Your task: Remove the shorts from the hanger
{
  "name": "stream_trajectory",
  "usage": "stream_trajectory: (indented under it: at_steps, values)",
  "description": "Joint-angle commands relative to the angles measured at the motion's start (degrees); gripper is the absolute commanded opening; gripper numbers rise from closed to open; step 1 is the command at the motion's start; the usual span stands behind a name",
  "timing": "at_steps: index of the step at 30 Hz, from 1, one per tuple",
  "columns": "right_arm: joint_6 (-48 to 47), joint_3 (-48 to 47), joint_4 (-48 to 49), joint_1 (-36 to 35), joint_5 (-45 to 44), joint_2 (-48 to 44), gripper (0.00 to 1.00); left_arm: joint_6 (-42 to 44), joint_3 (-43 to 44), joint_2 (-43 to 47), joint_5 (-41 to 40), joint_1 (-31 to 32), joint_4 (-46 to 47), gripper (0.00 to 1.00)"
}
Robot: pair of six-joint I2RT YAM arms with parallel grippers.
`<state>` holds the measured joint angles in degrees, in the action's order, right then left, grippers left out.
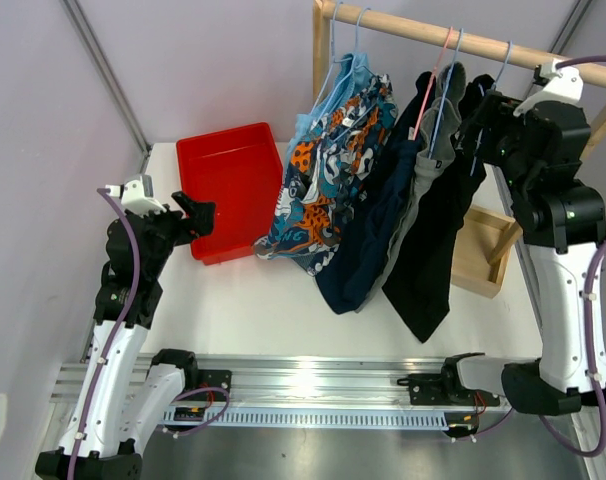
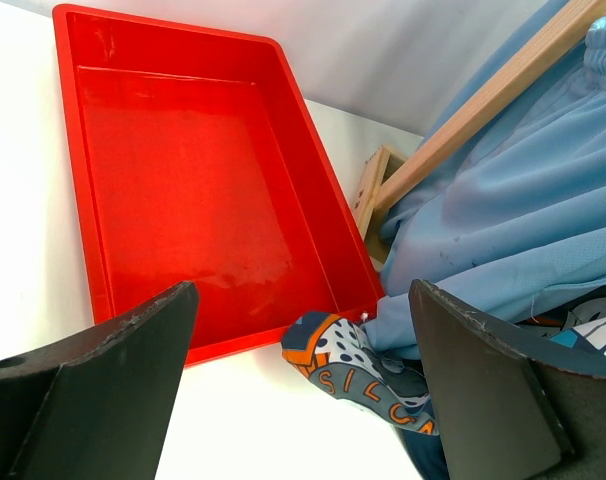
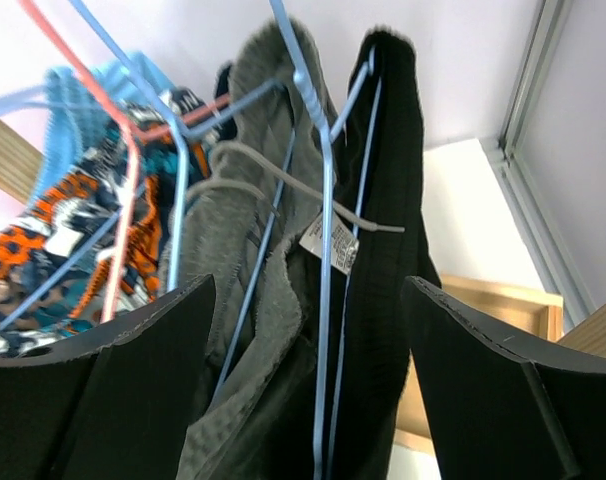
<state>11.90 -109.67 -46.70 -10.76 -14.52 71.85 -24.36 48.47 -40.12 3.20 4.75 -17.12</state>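
Several shorts hang from wire hangers on a wooden rail (image 1: pixel 433 35): light blue (image 1: pixel 335 85), orange, blue and white patterned (image 1: pixel 328 190), navy (image 1: pixel 368 240), grey (image 1: pixel 445 105) and black (image 1: pixel 433 250). My right gripper (image 1: pixel 480 115) is open, up by the rail, next to the black pair. In the right wrist view its open fingers (image 3: pixel 308 400) straddle a blue hanger (image 3: pixel 323 250) between the grey shorts (image 3: pixel 253 240) and the black shorts (image 3: pixel 383 200), holding nothing. My left gripper (image 1: pixel 198 215) is open and empty over the table; its view shows the patterned hem (image 2: pixel 383 385).
A red bin (image 1: pixel 228 185) stands on the white table left of the shorts; it also shows in the left wrist view (image 2: pixel 183 180). The rack's wooden upright (image 1: pixel 323 50) and base frame (image 1: pixel 483 250) stand at the back and right. A pink hanger (image 3: pixel 123 200) hangs beside the blue ones.
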Motion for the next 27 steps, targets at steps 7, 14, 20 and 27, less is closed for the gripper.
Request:
stream_trajectory:
  at_steps: [7, 14, 20, 27]
  values:
    - [-1.18, 0.16, 3.1, -0.13, 0.02, 4.43, 0.49, 0.89, 0.05, 0.39, 0.4, 0.26, 1.04, 0.93]
    - [-0.91, 0.59, 3.46, 0.48, -0.07, 6.37, 0.0, 1.59, 0.22, -0.48, 1.8, 0.26, 1.74, 0.89]
    - [-0.74, 0.16, 4.51, 0.66, 0.2, 3.91, 0.0, 7.91, 6.0, -3.38, -1.51, 11.21, 0.53, 0.87]
    - [-0.39, -10.46, 1.7, 0.57, -1.91, 1.18, 0.0, 13.46, 23.5, -14.8, -11.72, 37.32, -6.33, 0.89]
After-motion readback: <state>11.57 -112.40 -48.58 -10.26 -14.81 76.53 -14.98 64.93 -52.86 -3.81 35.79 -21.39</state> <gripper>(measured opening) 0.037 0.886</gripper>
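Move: The blue hanger with the black shorts already runs between the right hand's open fingers, its middle about 6 cm ahead, level sideways and some 3 cm down; those shorts hang about 20 cm below and 5 cm ahead. The grey shorts' hanger is about 7 cm left and 5 cm ahead. From the left hand, the black shorts are roughly 46 cm right and 8 cm ahead, slightly lower; the patterned shorts stand between, about 24 cm right, 8 cm ahead and nearly level. The blue hanger's near arm is pinched by the right fingers, which shut from wide open while the hand slides forward about 4 cm and down nearly as much; keeping the pinch, that hand then starts easing back and up, about 2 cm each way. Late on, the open left hand swings some 14 cm right towards the hanging shorts, rising about 5 cm and turning some 25 degrees clockwise. ##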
